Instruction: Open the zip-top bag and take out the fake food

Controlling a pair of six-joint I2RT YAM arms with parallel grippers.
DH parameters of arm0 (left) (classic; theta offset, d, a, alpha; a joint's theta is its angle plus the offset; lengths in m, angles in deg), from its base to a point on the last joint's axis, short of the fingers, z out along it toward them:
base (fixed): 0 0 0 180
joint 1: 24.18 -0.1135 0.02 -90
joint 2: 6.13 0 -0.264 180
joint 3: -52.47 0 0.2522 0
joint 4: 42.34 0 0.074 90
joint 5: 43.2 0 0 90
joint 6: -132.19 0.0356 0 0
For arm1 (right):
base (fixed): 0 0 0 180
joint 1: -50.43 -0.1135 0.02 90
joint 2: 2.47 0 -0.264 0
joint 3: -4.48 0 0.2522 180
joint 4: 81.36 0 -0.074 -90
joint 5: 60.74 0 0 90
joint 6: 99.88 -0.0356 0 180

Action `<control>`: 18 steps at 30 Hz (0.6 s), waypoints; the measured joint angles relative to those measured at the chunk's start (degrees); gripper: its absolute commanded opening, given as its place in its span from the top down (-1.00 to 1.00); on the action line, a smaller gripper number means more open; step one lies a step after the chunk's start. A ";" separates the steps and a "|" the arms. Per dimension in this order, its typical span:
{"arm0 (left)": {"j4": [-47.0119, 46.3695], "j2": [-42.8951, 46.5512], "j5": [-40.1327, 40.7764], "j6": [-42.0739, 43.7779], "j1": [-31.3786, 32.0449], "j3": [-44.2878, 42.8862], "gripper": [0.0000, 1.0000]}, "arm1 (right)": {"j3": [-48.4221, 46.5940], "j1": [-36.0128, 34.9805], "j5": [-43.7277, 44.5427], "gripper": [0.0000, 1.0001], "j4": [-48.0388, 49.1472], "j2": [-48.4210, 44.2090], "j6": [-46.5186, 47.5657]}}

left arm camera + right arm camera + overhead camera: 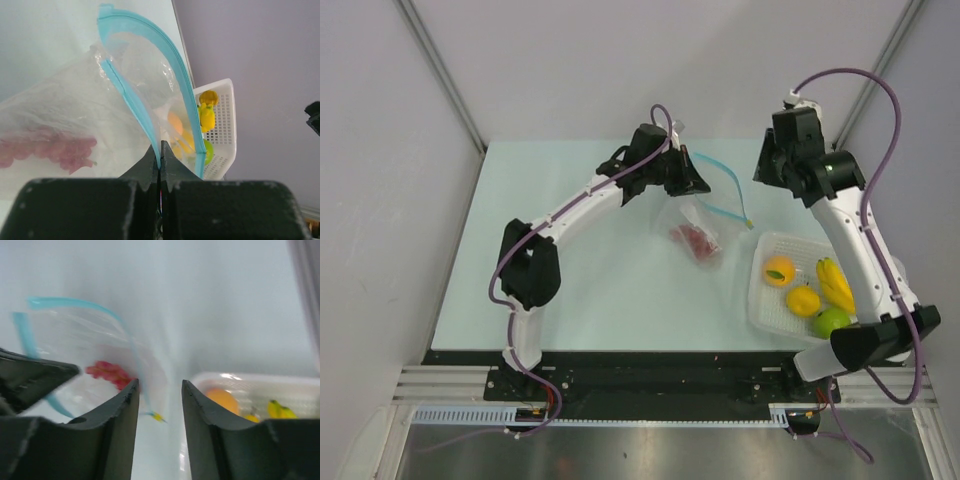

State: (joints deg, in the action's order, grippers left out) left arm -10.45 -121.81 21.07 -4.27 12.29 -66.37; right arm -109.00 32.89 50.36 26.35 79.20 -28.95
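Observation:
The clear zip-top bag (698,228) hangs tilted over the table, and its blue zip strip (722,178) curves open. My left gripper (692,184) is shut on one side of the strip (131,100), the fingertips (152,159) pinching it. Of the fake food, a red berry cluster (693,242) lies inside the bag (55,149). My right gripper (766,166) hovers to the right of the bag's mouth, open (160,390), with nothing between its fingers. In the right wrist view the berries (109,372) show just past the left finger.
A white perforated basket (761,292) at the right holds an orange (779,270), a lemon (803,299), a banana (835,283) and a green apple (832,321). The basket (226,107) also shows behind the bag. Grey walls close in the table's back and sides.

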 measured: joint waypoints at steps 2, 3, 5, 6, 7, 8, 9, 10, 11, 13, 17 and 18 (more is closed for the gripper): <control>0.00 -0.42 -0.17 0.00 0.15 -1.03 1.00 | -3.58 -1.31 -2.78 0.45 1.90 3.52 -0.46; 0.00 -0.52 -0.22 0.00 0.20 -1.29 1.00 | -5.05 -1.79 -4.24 0.49 2.54 5.53 -0.79; 0.13 -0.63 -0.39 0.00 0.42 -1.84 1.00 | -6.67 -2.45 -7.15 0.58 3.93 9.07 -1.77; 0.35 -0.70 -0.42 0.00 0.52 -2.21 1.00 | -6.80 -2.75 -8.59 0.60 4.48 10.67 -2.19; 0.46 -0.79 -0.42 0.02 0.61 -2.56 1.00 | -6.80 -2.95 -9.64 0.62 4.59 11.85 -2.56; 0.55 -0.94 -0.44 0.02 0.70 -3.02 1.00 | -6.80 -3.04 -10.97 0.65 4.61 13.25 -3.15; 0.61 -1.14 -0.46 0.02 0.74 -3.54 1.00 | -6.80 -3.04 -12.50 0.66 4.79 14.71 -3.54; 0.66 -1.29 -0.48 0.00 0.76 -3.89 1.00 | -6.78 -3.04 -13.38 0.66 4.92 15.67 -3.82; 0.66 -1.44 -0.52 0.00 0.81 -4.20 1.00 | -6.78 -3.04 -14.32 0.67 5.01 16.68 -4.17; 0.87 -1.77 -0.61 0.00 0.92 -4.59 1.00 | -6.78 -3.04 -15.69 0.67 5.27 18.40 -4.76; 2.38 -3.34 -0.81 0.04 0.94 -6.67 1.00 | -6.73 -2.93 -16.72 0.68 5.44 21.35 -5.03; 2.80 -4.04 -0.79 0.07 0.92 -7.48 1.00 | -6.64 -2.64 -16.83 0.67 5.49 21.94 -5.14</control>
State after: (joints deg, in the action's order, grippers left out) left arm -7.66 -125.86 20.28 -4.20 13.21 -73.85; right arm -115.65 30.25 33.53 31.84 101.14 -34.08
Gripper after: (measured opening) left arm 0.004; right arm 0.164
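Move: From the right hand, the grapes in the bag lie about 14 cm left, 4 cm ahead and some 25 cm below, with the bag's blue-rimmed mouth on the way, roughly 10 cm left, 4 cm ahead and 10 cm down. The orange in the tray is about 6 cm right and 6 cm back, 25 cm below. For the left hand, already pinching the rim, the grapes are almost straight underneath: 1 cm back, 1 cm left, about 17 cm down. Coming back empty from the tray, the right hand swings left and forward towards the open bag mouth, roughly level at first, then sinks more and more steeply into the mouth above the grapes, about 10 cm left, 7 cm forward and 10 cm down in all, its half-open fingers narrowing to nearly shut while the wrist tips down and rolls its left side up, each by a bit over 10 degrees. The left hand keeps its shut grip on the blue rim, easing a couple of centimetres to the right and rising slightly before it starts to sink back. ##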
